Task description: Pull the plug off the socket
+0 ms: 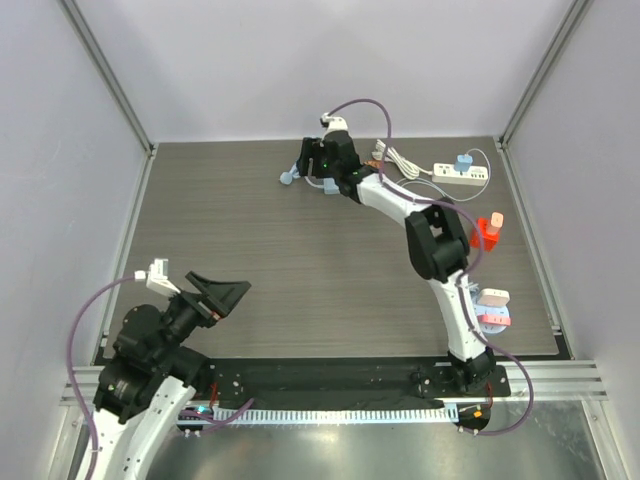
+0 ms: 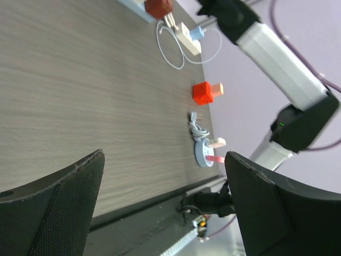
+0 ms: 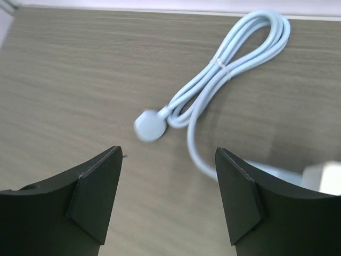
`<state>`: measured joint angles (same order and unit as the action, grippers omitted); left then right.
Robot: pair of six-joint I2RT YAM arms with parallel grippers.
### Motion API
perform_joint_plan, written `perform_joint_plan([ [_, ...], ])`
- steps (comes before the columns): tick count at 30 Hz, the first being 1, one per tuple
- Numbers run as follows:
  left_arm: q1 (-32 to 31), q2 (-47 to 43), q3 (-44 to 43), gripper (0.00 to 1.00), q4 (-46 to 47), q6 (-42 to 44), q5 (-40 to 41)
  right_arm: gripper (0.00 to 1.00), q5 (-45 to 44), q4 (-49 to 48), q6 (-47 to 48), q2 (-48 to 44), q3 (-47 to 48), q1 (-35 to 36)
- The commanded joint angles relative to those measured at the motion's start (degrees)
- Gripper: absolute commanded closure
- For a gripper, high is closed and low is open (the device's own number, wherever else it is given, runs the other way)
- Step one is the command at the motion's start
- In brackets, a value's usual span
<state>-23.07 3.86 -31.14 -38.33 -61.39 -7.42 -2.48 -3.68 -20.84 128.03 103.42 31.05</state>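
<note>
A white power strip lies at the back right with a light blue plug seated in it; both also show in the left wrist view, the strip and the plug. My right gripper is open at the back middle, well left of the strip. In the right wrist view it hovers over bare table, just short of a loose light blue plug head on a coiled cable. My left gripper is open and empty at the near left, as its own view shows.
A red adapter block stands at the right. A round blue socket with a white plug and a pink piece lies near the right front edge. White cable loops lie beside the strip. Grey walls enclose the table.
</note>
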Motion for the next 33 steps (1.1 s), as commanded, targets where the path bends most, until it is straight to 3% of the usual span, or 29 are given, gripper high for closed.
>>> perform_joint_plan([
  [1, -0.75, 0.80, -5.42, 0.06, -6.83, 8.99, 6.53, 0.24, -1.65, 6.91, 4.22, 9.04, 12.92, -0.64],
  [6, -0.84, 0.01, -8.24, 0.06, -9.66, 12.25, 8.92, 0.24, -2.97, 8.52, 6.86, 16.28, 22.95, -0.38],
  [12, -0.75, -0.43, -9.03, 0.05, -9.92, 13.31, 9.70, 0.30, -0.34, 8.52, 4.85, 20.86, 25.70, -0.11],
  [28, -0.84, -0.43, -10.08, 0.05, -11.42, 13.22, 7.69, 0.79, 1.78, 10.98, 4.14, 18.23, 20.34, 2.17],
  [33, -0.75, -0.08, -12.19, 0.06, -13.61, 12.34, 6.02, 0.89, 0.90, 11.15, 5.81, 13.31, 12.70, 5.25],
])
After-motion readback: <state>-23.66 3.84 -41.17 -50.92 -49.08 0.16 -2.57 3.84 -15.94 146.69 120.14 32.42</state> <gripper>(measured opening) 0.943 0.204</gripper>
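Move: Just beyond the right hand lies the blue cord near the strip's left end, about 3 cm ahead, 3 cm to the left and 12 cm below. From that stretch of cord, the power strip's middle is some 11 cm to the right and level with it, its white plug 10 cm right and 1 cm farther out, the cord's plug 7 cm left and 2 cm farther out, the coil 9 cm straight ahead. From the left hand the cord is roughly 42 cm ahead, 11 cm right, 20 cm below. Dropping about 10 cm while reaching some 5 cm forward, the right hand brings its open fingers down astride the blue cord beside the strip. There they close to a narrow gap and pinch the cord as the hand eases back nearly 3 cm and slightly left. The left hand, empty and open, shifts about 4 cm left, its left side rolling up. ##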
